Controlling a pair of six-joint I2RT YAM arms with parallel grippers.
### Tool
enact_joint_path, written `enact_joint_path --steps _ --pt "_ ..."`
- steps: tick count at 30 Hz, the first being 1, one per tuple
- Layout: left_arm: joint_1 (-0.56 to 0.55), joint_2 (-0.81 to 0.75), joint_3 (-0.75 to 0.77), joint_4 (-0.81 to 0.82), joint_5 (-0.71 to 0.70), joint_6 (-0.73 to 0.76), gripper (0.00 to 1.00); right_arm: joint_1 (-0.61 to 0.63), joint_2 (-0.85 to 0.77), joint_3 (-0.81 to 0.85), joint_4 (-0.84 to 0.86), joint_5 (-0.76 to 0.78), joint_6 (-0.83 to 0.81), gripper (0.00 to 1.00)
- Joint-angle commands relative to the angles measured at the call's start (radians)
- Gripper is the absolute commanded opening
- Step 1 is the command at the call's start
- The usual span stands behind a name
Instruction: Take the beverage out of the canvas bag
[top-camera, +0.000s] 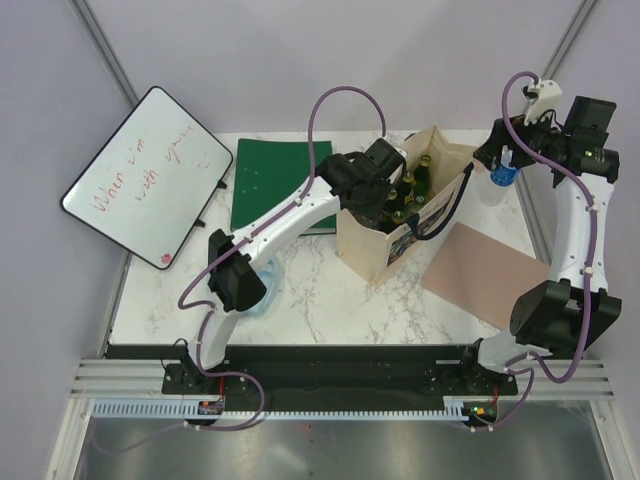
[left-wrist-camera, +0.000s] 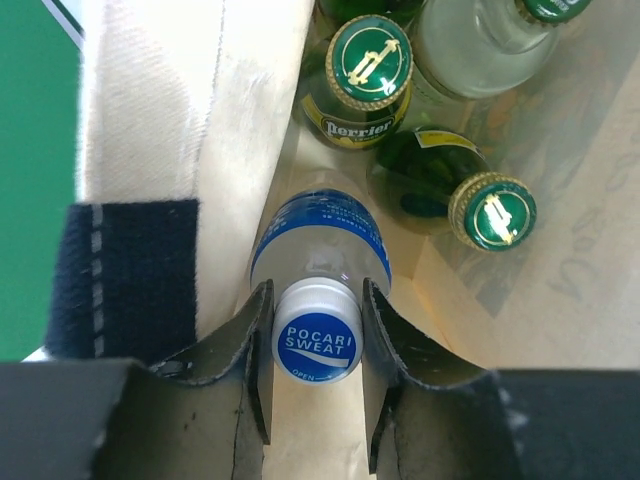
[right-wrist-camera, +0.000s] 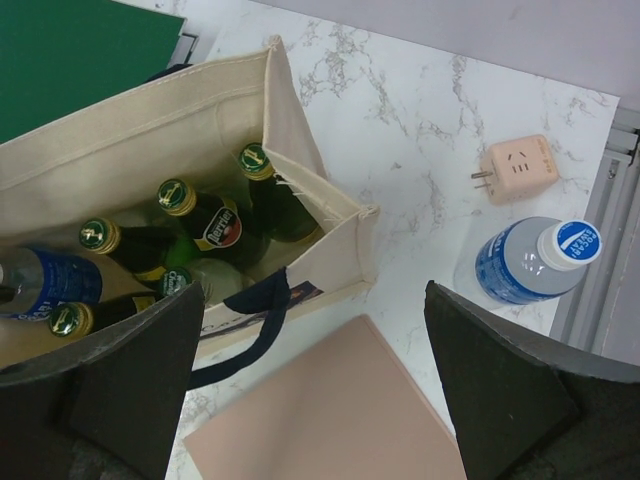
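Note:
The beige canvas bag (top-camera: 362, 252) stands open mid-table, holding several green glass bottles (left-wrist-camera: 368, 70) and a clear beverage bottle (left-wrist-camera: 320, 235) with a blue label and a white-and-blue "Pocari Sweat" cap. My left gripper (left-wrist-camera: 317, 310) reaches down into the bag by its left wall (left-wrist-camera: 240, 100), and both fingers press the sides of that cap. In the top view the left gripper (top-camera: 385, 190) is over the bag's mouth. My right gripper (right-wrist-camera: 312, 300) hangs open and empty above the table right of the bag (right-wrist-camera: 150, 140). A second Pocari bottle (right-wrist-camera: 535, 262) stands on the table there.
A green board (top-camera: 280, 185) lies left of the bag, and a whiteboard (top-camera: 145, 175) leans off the table's left corner. A pinkish-brown board (top-camera: 480, 270) lies right of the bag. A peach plug adaptor (right-wrist-camera: 517, 168) sits near the standing bottle. The bag's dark strap (right-wrist-camera: 250, 320) droops outside.

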Motion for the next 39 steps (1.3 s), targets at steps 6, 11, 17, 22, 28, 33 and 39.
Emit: enact_joint_path --steps 6,11,17,22,28,33,39 --pt "-0.004 -0.155 0.152 0.003 -0.079 0.079 0.02 0.088 -0.054 0.076 -0.051 -0.122 0.003 0.98" --pt "-0.002 -0.229 0.164 0.012 -0.083 0.115 0.02 0.166 -0.058 0.053 -0.052 -0.118 0.009 0.98" --pt "-0.004 -0.333 0.166 0.057 -0.039 0.164 0.02 0.237 -0.045 0.052 -0.048 -0.093 0.009 0.98" --pt "-0.002 -0.416 0.166 0.121 -0.011 0.195 0.02 0.268 -0.029 0.05 -0.037 -0.075 0.009 0.98" --pt "-0.002 -0.527 0.17 0.178 -0.03 0.184 0.02 0.272 -0.02 0.044 -0.028 -0.065 0.01 0.98" --pt "-0.001 -0.6 0.147 0.187 -0.088 0.215 0.02 0.275 -0.017 0.032 -0.028 -0.059 0.003 0.98" --pt "0.001 -0.702 0.061 0.19 -0.18 0.227 0.02 0.292 -0.011 0.02 -0.029 -0.041 -0.017 0.98"
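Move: The left hand already grips the drink bottle by its cap inside the canvas bag, whose middle is about 8 cm right and 6 ahead. The nearest green bottle is roughly 5 cm right and 3 ahead. Clear table lies about 14 cm left, 8 back and 20 below, with the headphones about 27 left and 7 back. From the empty right hand, the bag's far green bottle is about 14 cm left, 6 ahead and 22 below; the already removed bottle stands 7 ahead and 4 right. Keeping its grip on the cap, the left hand draws the drink bottle straight up out of the canvas bag, then swings it left and slightly back towards the headphones' side, rising nearly 30 cm with gathering speed while the wrist tips the fingers upward and rolls, some 35–40 degrees in all. Meanwhile the right hand, fingers still wide open, sweeps about 12 cm left away from the bottle already taken out, turning counter-clockwise, and then hovers beside the bag's far green bottle without touching it. ##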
